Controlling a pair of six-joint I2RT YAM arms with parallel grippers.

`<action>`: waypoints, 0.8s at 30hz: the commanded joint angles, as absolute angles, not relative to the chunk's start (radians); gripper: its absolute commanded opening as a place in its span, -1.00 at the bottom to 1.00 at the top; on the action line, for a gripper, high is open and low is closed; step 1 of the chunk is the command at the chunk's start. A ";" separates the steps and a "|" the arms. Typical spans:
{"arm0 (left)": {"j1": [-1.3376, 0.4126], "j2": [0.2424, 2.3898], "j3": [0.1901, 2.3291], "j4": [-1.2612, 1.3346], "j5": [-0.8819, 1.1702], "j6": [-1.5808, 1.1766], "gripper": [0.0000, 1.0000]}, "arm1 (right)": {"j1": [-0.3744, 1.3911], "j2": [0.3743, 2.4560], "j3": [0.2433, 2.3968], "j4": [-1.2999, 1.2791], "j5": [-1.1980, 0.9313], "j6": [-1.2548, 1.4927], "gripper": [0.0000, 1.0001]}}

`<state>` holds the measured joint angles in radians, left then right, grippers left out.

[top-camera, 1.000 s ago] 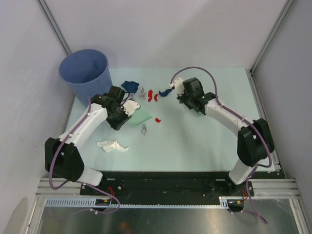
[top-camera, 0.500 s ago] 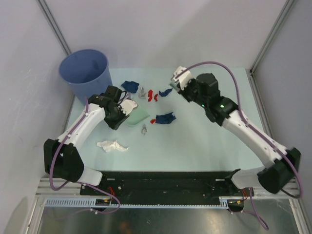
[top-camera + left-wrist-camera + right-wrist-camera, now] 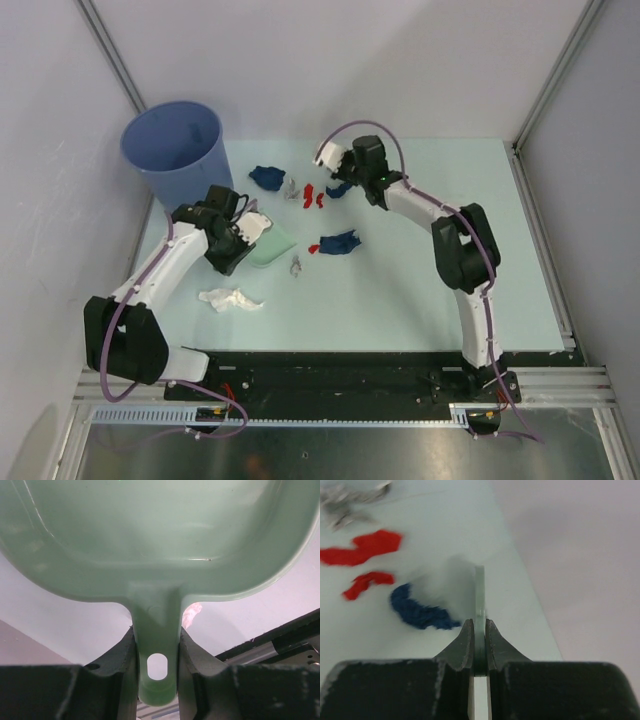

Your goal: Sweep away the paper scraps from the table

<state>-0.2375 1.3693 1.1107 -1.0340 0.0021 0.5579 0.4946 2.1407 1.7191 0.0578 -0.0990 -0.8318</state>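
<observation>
My left gripper (image 3: 243, 232) (image 3: 156, 636) is shut on the handle of the mint-green dustpan (image 3: 270, 246) (image 3: 160, 535), left of centre on the table (image 3: 420, 290). At the back middle, my right gripper (image 3: 350, 165) (image 3: 479, 627) is shut on the thin brush handle (image 3: 479, 597), and the white gripper casing (image 3: 328, 153) points left. Paper scraps lie between the two: dark blue (image 3: 266, 177), grey (image 3: 291, 189), red (image 3: 312, 195) (image 3: 362, 550), and dark blue (image 3: 338, 188) (image 3: 417, 611) beside my right gripper. More scraps are dark blue (image 3: 341, 241), grey (image 3: 296, 265) and white (image 3: 230, 298).
A blue bucket (image 3: 175, 150) stands at the back left corner, just behind my left arm. White walls and metal corner rails enclose the table. The arm bases sit on the black bar (image 3: 340, 375) at the near edge.
My right arm has swung from the right side to the back middle, carrying the brush leftwards. A dark blue scrap now lies mid-table by a small red one. The dustpan has shifted slightly left.
</observation>
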 commanded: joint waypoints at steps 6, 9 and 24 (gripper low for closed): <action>-0.213 1.353 1.103 -1.015 0.008 0.586 -1.00 | 0.589 1.881 1.376 0.006 -0.157 -0.856 -1.00; -0.213 1.367 1.115 -1.014 0.014 0.583 -1.00 | 0.653 1.763 1.254 -0.104 -0.100 -0.809 -1.00; -0.343 1.379 1.078 -1.017 0.028 0.557 -1.00 | 0.732 1.244 1.080 -0.161 0.250 -0.313 -1.00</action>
<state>-0.2680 1.3769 1.0992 -1.0252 0.0067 0.5667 0.7418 1.3502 1.0679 -0.1913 0.1074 -0.5289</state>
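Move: The thin far navy scrap lies about 6 cm ahead of the right hand, which holds the brush, some 3 cm to its left and 16 cm below. At the same table level, the small red scrap is 1 cm ahead and 9 cm left, and the big navy scrap about 15 cm back and 3 cm left. The dustpan lies 15 cm back and 22 cm left. From the left hand, the thin scrap is roughly 37 cm ahead and 28 cm right. The thin navy scrap is dragged back with the brush towards the big navy one: the right hand sinks some 5 cm as it starts back, then sweeps back about 23 cm in all, the fingers tipping down some 10 degrees. It finishes by lifting about 6 cm clear, drifting a little right, grip kept on the brush. The left hand holds the dustpan almost still. ##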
